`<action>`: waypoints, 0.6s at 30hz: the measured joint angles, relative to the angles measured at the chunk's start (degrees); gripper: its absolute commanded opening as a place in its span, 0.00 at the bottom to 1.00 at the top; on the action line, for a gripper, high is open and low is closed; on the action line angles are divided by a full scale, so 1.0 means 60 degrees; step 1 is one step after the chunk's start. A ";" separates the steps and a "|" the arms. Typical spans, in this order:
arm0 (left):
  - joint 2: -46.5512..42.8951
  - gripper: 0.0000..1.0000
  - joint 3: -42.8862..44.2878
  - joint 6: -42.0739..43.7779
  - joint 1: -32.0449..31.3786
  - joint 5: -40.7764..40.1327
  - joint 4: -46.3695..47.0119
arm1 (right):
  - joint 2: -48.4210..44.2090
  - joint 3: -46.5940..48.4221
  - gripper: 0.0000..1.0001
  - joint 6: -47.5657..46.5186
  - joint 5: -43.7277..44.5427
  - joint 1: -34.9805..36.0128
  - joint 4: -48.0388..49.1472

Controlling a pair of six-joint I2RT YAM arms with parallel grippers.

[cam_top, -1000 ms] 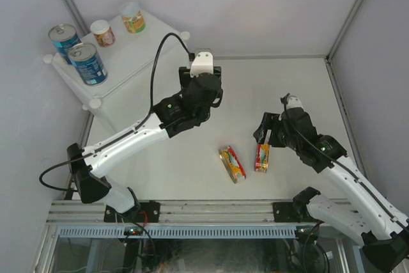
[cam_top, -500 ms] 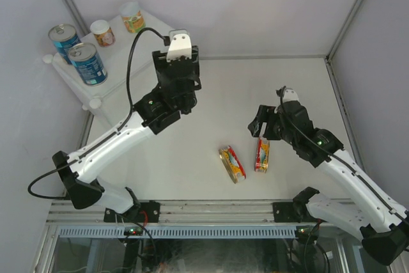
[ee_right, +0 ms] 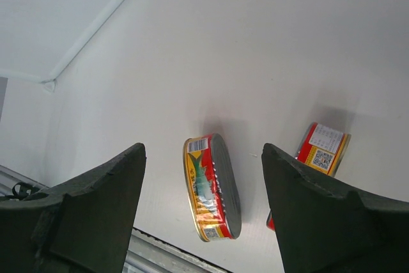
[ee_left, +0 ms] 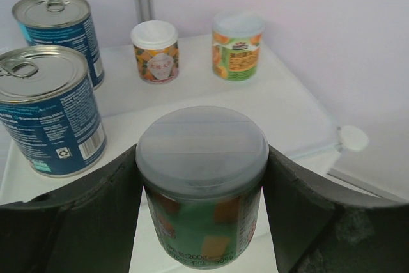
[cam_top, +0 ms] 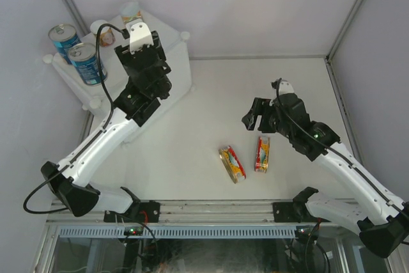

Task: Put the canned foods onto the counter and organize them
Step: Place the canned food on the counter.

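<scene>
My left gripper is shut on a small green-labelled can with a clear lid, held upright over the near part of the counter. On the counter stand two tall blue cans and two small cans. Two flat red-and-yellow tins lie on the tabletop. My right gripper hangs open above them, holding nothing.
The counter sits in the far left corner against the enclosure walls. A metal rail runs along the table's near edge, close to the tins. A black cable loops along the left arm.
The left arm swung from mid-table to the far left, carrying the small can over the counter. The right gripper drew back up and left from the right-hand tin, still open.
</scene>
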 measured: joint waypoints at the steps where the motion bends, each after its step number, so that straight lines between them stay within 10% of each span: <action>1: 0.0007 0.00 -0.0109 -0.0015 0.0153 0.0007 0.0036 | 0.0036 0.0036 0.72 -0.0011 -0.0015 0.0018 0.0004; 18: 0.1009 0.00 -0.0288 -0.0761 0.2448 0.0098 0.0404 | 0.0321 0.0703 0.72 -0.0186 0.0033 0.0299 -0.0193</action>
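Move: The open patch of counter top for the held clear-lidded can lies about 8 cm ahead of the left hand, 9 cm to its left and 9 cm below. From that hand, the near blue can stands some 2 cm ahead and 14 cm left, the white-lidded jar 15 ahead and 13 left, the orange-labelled can 19 ahead and 6 left. From the right hand the patch is roughly 20 cm ahead, 40 cm left and 12 cm higher. The clear-lidded can, still held between the left hand's fingers, is carried left about 8 cm and forward some 5 cm over the counter, towards the gap between the near blue can and the orange-labelled can. It sinks about 4 cm on the way, with more of the forward and downward travel late, while the hand turns roughly 15 degrees counter-clockwise and keeps its grip. ##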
